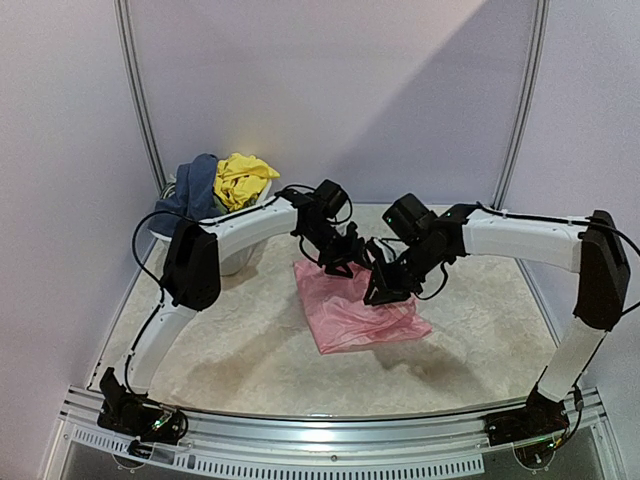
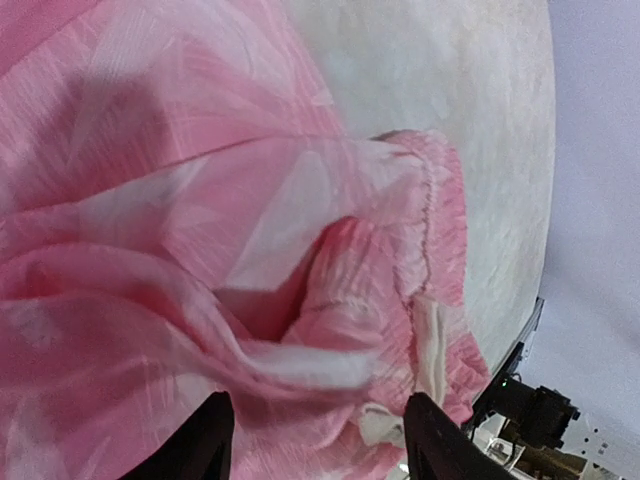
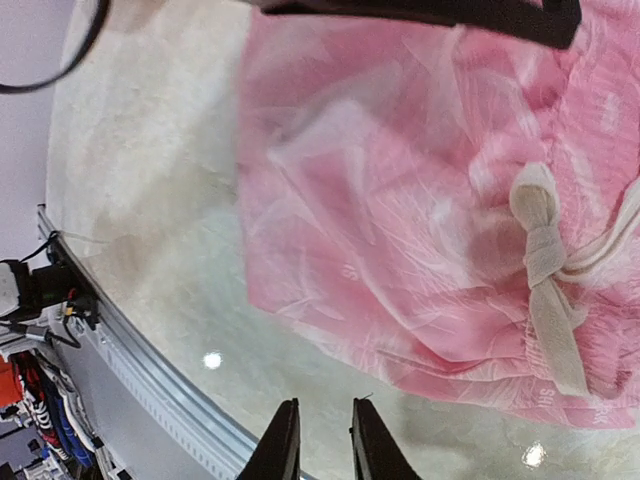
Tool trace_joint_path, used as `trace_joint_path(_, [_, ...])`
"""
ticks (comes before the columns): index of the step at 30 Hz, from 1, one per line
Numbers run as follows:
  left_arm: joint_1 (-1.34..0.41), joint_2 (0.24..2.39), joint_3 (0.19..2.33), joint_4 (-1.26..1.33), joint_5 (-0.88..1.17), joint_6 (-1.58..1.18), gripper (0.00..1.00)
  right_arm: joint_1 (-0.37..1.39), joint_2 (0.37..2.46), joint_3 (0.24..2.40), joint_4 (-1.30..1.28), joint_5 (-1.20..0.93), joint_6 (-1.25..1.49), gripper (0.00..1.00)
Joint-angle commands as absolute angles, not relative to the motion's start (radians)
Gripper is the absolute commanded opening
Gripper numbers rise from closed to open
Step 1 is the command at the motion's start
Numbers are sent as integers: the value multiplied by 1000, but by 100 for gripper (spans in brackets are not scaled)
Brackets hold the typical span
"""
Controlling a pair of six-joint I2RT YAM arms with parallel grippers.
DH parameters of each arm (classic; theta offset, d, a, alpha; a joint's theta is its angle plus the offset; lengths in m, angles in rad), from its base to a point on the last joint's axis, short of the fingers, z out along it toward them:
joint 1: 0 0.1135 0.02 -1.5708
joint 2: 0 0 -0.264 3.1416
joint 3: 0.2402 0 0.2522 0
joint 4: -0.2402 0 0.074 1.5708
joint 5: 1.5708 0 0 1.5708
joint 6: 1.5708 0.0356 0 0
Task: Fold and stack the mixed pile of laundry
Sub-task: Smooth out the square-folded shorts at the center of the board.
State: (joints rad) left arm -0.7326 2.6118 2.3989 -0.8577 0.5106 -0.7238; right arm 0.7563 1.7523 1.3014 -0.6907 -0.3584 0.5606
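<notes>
A pale pink patterned garment lies crumpled on the table in the middle. My left gripper hovers at its far edge, open, and its jaws straddle pink folds near a white drawstring; it holds nothing. My right gripper is over the garment's right side. In the right wrist view its jaws stand a narrow gap apart and empty above bare table, just off the pink cloth and its tied white bow. Yellow and grey-blue pieces are heaped at the back left.
The white tub under the heaped pieces stands at the back left, partly behind my left arm. The table's metal front rail runs along the near edge. My left arm crosses the top of the right wrist view.
</notes>
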Motion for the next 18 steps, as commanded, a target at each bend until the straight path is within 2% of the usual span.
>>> trace_joint_path(1, [-726,2444,2361,-901,509,-697,67,711,1654,1389,-760,-331,529,21])
trace_joint_path(2, [-724,2417,2350,-911,501,-693,69,697,1642,1402,-765,-320,527,25])
trace_joint_path(5, [-713,2333,2322,-943,462,-679,79,648,1594,1416,-780,-286,529,44])
trace_joint_path(7, [-705,2272,2302,-983,418,-659,88,616,1575,1418,-789,-264,526,62])
trace_joint_path(9, [-700,2205,2267,-1020,369,-634,95,588,1567,1417,-802,-252,517,75])
trace_joint_path(15, [-695,1932,2028,-1066,251,-596,100,520,1616,1408,-828,-221,461,98])
trace_joint_path(18, [-695,1784,1832,-1053,207,-605,100,505,1682,1416,-833,-218,432,99])
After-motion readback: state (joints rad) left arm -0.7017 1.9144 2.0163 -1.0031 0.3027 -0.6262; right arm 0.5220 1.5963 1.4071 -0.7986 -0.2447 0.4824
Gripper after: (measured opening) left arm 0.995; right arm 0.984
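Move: The square-folded shorts lie right beneath both my hands: their middle is about 7 cm back, 2 cm to the right and 5 cm below my left hand, and about 7 cm ahead, 4 cm to the left and 9 cm below my right. From my left hand, the white drawstring is some 6 cm back and 6 cm to the right, and the laundry basket about 31 cm left and 11 cm farther out. I clear both hands off the shorts together, spreading the fingers wide on each. My left hand shoots up about 20 cm, then swings out to the left and a little back, its fingertips tilting forward; my right rises up and forward over the shorts, then swings right past their edge, about 9 cm in all, turning slightly clockwise and levelling off. ##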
